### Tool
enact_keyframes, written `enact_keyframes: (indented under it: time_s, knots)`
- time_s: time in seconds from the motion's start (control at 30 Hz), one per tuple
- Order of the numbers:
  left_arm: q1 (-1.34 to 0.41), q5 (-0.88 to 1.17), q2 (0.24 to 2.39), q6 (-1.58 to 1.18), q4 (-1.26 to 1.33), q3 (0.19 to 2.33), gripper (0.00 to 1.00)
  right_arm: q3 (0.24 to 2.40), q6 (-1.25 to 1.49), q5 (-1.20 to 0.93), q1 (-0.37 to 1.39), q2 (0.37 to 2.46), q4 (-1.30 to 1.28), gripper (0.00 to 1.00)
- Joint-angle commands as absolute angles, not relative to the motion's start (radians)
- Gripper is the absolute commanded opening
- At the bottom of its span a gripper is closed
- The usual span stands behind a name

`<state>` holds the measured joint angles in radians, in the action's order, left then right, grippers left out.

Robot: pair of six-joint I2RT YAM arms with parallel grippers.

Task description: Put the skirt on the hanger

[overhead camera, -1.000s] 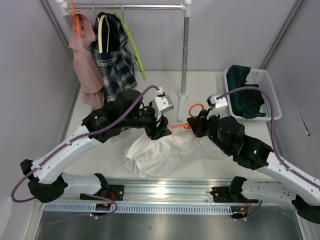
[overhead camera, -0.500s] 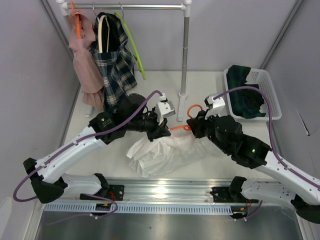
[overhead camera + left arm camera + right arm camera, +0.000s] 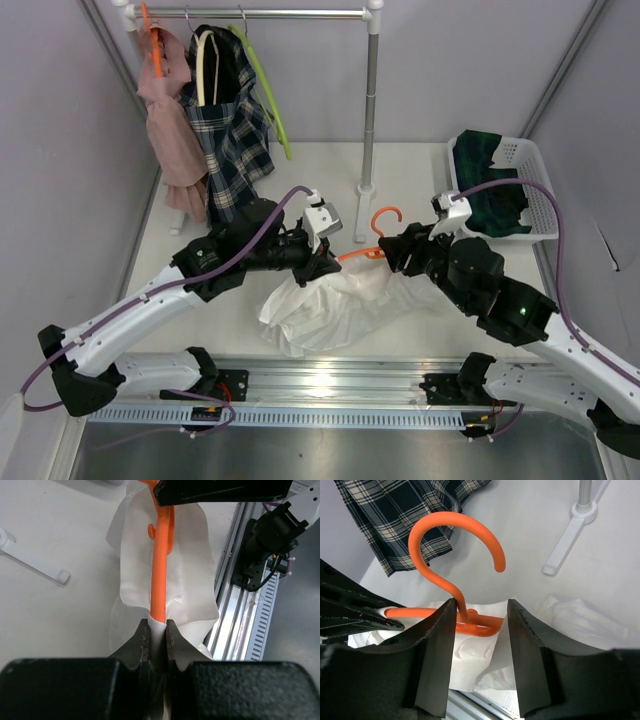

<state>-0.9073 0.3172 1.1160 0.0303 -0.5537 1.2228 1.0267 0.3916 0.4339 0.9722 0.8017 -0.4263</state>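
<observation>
The white skirt [image 3: 340,305] lies crumpled on the table near the front rail, and its top edge is lifted. An orange hanger [image 3: 385,218] runs through that top edge, its hook free and pointing toward the back. My left gripper [image 3: 322,268] is shut on the skirt's cloth, wrapped over the end of the hanger's arm [image 3: 159,580]. The pinch shows in the left wrist view at the left gripper [image 3: 158,630], with the skirt [image 3: 192,585] draped on both sides. My right gripper [image 3: 482,605] stands open astride the hanger's neck [image 3: 440,530]. Its left finger touches the neck, and the skirt [image 3: 480,655] lies below.
A clothes rack's post [image 3: 371,100] stands at the back, its foot [image 3: 570,530] close behind the hanger. On the rail hang a pink garment [image 3: 165,120], a plaid skirt [image 3: 235,130] and a green hanger [image 3: 268,90]. A white basket [image 3: 535,160] with dark green cloth [image 3: 490,190] sits at the right.
The right arm has shifted a little to the right, and the hanger's hook now shows more fully. The left arm has swung slightly. The skirt has bunched inward below the hanger.
</observation>
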Motion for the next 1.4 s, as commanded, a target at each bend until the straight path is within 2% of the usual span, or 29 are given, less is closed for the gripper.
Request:
enact_keyframes:
  time_s: [0.0,0.47,0.8,0.93,1.0,1.37]
  knots:
    - [-0.910,0.293,1.051,0.008,-0.497,1.227,0.00,0.993,0.416,0.502,0.916,0.735,-0.423,0.50]
    - [-0.908,0.233,0.983,-0.021,-0.538,1.236,0.00,0.881,0.445,0.433,0.740,0.692,-0.465,0.49]
    - [-0.908,0.184,0.951,-0.043,-0.538,1.190,0.00,0.873,0.439,0.368,0.716,0.696,-0.449,0.47]
    - [-0.907,0.149,0.933,-0.051,-0.548,1.189,0.00,0.858,0.442,0.367,0.715,0.699,-0.436,0.34]
    - [-0.902,0.137,0.916,-0.054,-0.546,1.190,0.00,0.847,0.445,0.367,0.712,0.706,-0.439,0.31]
    - [-0.877,-0.039,0.867,-0.118,-0.675,1.238,0.00,0.818,0.443,0.341,0.661,0.727,-0.430,0.24]
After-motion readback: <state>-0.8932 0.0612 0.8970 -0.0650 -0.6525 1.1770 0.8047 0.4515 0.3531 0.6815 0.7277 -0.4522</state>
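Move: The left gripper already pinches the hanger's left arm through the skirt; the hanger neck lies about 8 cm to its right, 2 cm ahead and 3 cm lower, while the skirt's body hangs some 5 cm back, 4 cm right and 10 cm down. The plaid garment's lower end is roughly 20 cm left and 16 cm ahead. From the half-open right gripper, the skirt's right end lies about 4 cm right, level ahead, 12 cm below, and the neck 2 cm left, 1 cm ahead and 1 cm lower. Draw the right gripper off from around the hanger neck, some 6 cm to the right and slightly forward, then mostly down beside the skirt, about 9 cm lower in all, its half-open fingers closing part-way. Keep the left gripper's pinch on hanger and skirt, carrying both about 7 cm left, slightly up, while turning counter-clockwise some 15 degrees. ##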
